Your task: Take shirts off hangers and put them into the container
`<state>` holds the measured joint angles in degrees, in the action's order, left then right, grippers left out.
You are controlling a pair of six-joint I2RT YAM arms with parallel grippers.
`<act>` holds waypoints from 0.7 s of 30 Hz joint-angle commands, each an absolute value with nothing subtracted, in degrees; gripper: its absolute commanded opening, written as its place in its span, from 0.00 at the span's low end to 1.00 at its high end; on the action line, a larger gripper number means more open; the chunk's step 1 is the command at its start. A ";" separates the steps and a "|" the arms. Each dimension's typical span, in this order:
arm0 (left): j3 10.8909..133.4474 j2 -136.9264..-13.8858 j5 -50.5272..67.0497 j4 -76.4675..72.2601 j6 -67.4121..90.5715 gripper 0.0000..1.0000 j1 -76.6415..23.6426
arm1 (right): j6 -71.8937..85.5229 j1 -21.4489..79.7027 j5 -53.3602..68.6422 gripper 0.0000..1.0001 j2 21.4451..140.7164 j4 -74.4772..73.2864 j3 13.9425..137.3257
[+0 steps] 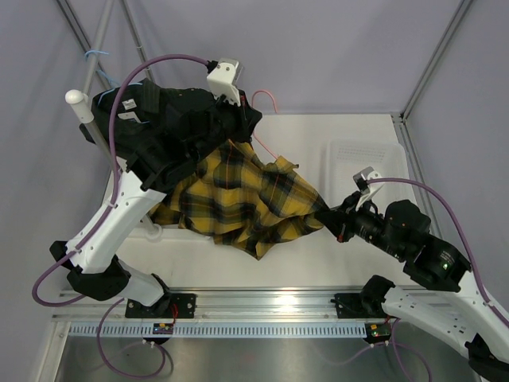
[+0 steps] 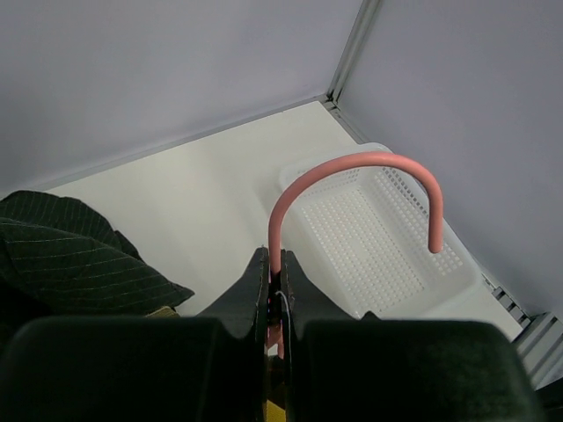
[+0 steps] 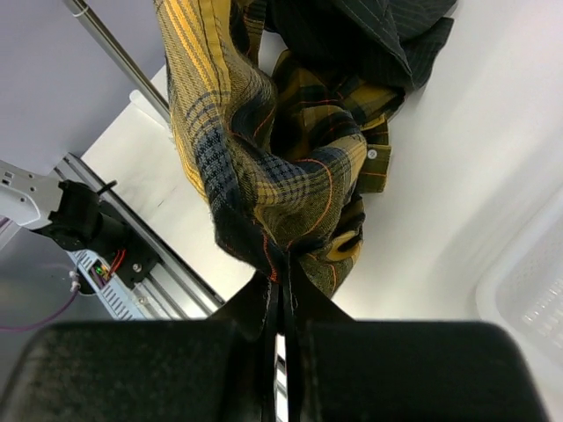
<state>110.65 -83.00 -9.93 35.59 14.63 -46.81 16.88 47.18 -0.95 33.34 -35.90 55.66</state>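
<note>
The yellow-and-black plaid shirt (image 1: 246, 199) hangs spread between both arms on a pink hanger (image 1: 267, 99). My left gripper (image 1: 246, 111) is raised at the back and shut on this hanger's stem, just under its hook (image 2: 352, 167). In the left wrist view the jaws of that gripper (image 2: 280, 264) pinch the pink wire. My right gripper (image 1: 330, 215) is shut on the plaid shirt's lower edge (image 3: 264, 158), with fabric bunched between the closed jaws of the gripper (image 3: 283, 274). The black pinstriped shirt (image 1: 159, 111) is draped at the back left. The white container (image 1: 362, 147) stands at the right.
A grey rail pole (image 1: 95, 48) with a white knob leans at the back left, a light blue hanger (image 1: 99, 56) hooked on it. Frame posts stand at the table's corners. The container's lattice floor (image 2: 387, 237) lies below the left gripper's hook.
</note>
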 commanded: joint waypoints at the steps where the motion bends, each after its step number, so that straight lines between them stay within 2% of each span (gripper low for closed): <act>1: 113.73 -82.44 -12.39 32.17 12.22 0.00 -46.76 | 18.81 46.85 -0.97 0.00 34.01 -35.86 55.90; 8: 111.53 -84.54 -28.53 20.07 1.77 0.00 -46.06 | 27.24 46.85 -1.59 0.00 25.41 -42.70 58.88; 10: 115.89 -86.91 -30.58 18.72 -1.57 0.00 -45.18 | 29.26 46.85 -0.71 0.00 22.95 -48.39 60.98; 13: 122.94 -92.54 -28.92 20.91 -1.76 0.00 -43.42 | 32.41 46.85 -0.62 0.00 20.31 -55.25 65.29; 17: 135.32 -98.34 -25.84 24.69 -1.41 0.00 -42.89 | 36.29 46.85 2.46 0.00 17.59 -58.10 64.17; 21: 136.49 -98.09 -23.29 23.47 1.74 0.00 -42.89 | 40.15 46.85 0.71 0.00 16.70 -57.23 58.03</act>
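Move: The plaid shirt, which both hands already hold between them (the left by the pink hanger's neck, the right by a bunched edge), has its middle about 7 cm back, 2 cm left and some 22 cm below the left hand. From the right hand it lies roughly 8 cm ahead, 18 cm left and slightly lower. The dark shirt hangs some 22 cm left and 5 cm ahead of the left hand. The container stands about 28 cm ahead and 18 cm right of the right hand, on the table. Still pinching the plaid shirt's edge, the right hand pulls it back about 7 cm, nearly as far to the right, and somewhat up, rolling some 15 degrees. The left hand keeps its grip on the hanger's neck and pulls the other way, about 8 cm forward and rising, its fingers tilting up; it drifts left first, then swings back right. Both stay shut. ##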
